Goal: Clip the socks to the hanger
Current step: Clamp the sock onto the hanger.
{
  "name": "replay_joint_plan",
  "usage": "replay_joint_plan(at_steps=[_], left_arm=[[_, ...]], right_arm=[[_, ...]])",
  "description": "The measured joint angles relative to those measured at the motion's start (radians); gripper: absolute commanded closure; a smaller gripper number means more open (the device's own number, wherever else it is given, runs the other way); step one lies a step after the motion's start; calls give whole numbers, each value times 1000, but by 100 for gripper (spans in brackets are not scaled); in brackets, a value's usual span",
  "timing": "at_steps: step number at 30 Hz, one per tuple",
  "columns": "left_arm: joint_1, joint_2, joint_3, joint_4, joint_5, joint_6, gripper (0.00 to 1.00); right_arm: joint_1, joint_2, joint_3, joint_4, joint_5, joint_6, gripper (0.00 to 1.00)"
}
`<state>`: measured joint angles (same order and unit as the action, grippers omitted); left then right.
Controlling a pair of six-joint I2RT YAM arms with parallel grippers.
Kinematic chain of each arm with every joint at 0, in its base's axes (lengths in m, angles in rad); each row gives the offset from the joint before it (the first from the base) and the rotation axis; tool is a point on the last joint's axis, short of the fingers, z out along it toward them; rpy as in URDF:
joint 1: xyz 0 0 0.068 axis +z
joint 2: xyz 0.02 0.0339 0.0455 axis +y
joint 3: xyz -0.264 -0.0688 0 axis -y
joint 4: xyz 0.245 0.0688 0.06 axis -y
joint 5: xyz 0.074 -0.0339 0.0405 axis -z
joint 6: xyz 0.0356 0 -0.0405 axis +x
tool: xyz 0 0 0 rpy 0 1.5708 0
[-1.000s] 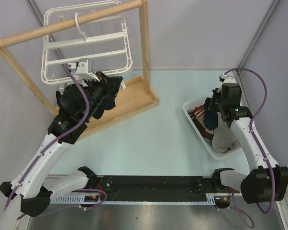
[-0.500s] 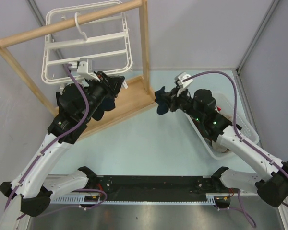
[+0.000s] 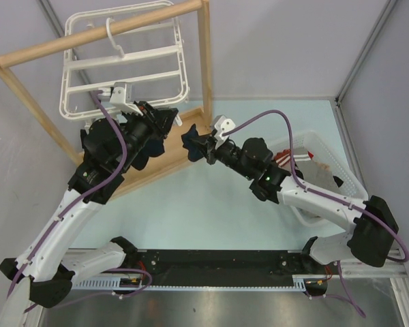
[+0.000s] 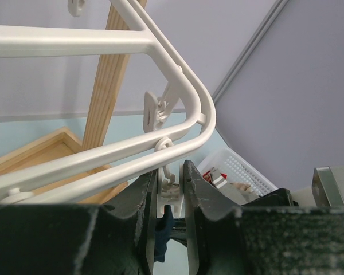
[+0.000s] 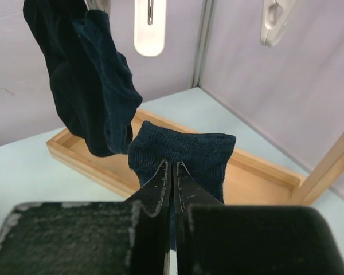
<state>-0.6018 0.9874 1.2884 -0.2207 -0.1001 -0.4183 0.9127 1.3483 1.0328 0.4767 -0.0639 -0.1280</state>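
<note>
The white hanger (image 3: pixel 123 63) hangs from the wooden stand's bar. My left gripper (image 3: pixel 162 120) is at its lower right corner. In the left wrist view its jaws (image 4: pixel 171 175) are shut on a small white clip (image 4: pixel 172 188) dangling under the hanger's rail (image 4: pixel 103 160). A bit of dark sock (image 4: pixel 164 224) shows just below the clip. My right gripper (image 3: pixel 203 148) is shut on a dark navy sock (image 3: pixel 191 144) and holds it up close to the left gripper. The right wrist view shows this sock (image 5: pixel 186 150) pinched at its cuff (image 5: pixel 173 167). Another navy sock (image 5: pixel 86 86) hangs at its upper left.
The wooden stand (image 3: pixel 206 75) has a flat base tray (image 3: pixel 191 146) under the grippers. A white basket (image 3: pixel 320 211) with reddish and white garments sits at the right. Two more white clips (image 5: pixel 149 26) (image 5: pixel 275 20) dangle above the held sock.
My right arm has swung from the basket leftward across the table, carrying the navy sock up to the hanger's corner. The left arm has stayed still on the clip.
</note>
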Motion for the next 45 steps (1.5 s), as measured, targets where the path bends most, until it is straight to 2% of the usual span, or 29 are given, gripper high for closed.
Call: replay_joint_plan(at_steps=[7,17,45], left_arm=[[2,0,0,0,8,1,100],[3,3,0,0,10,1,100],[6,7,0,-1,25,1,100]], right_arm=[[14,63,45,40,-1,-24,100],[41,67,106,72,-5,-53,100],[52,89,129,75,-5,-76,100]])
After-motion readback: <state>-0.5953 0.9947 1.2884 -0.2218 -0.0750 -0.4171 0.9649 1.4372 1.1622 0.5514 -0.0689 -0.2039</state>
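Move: The open clip that the sock is being taken to has its mouth about 7 cm to the right hand's left, 3 cm ahead and some 6 cm above; from the left hand, which already pinches that clip, it is 1 cm ahead, 1 cm right and 3 cm below. The socks already hanging are about 17 cm to the right hand's left, 1 cm back and 3 cm higher. A free clip on the rail sits some 11 cm ahead, 3 cm left and 11 cm above the right hand. The navy sock, still pinched in the right hand's shut fingers, is lifted to the mouth of the corner clip: a small shift left, then a quick rise of about 4 cm with the fingertips tipping up a little, then a slow creep left, about 3 cm leftward in all. The left hand stays put and keeps squeezing the clip's upper end. ##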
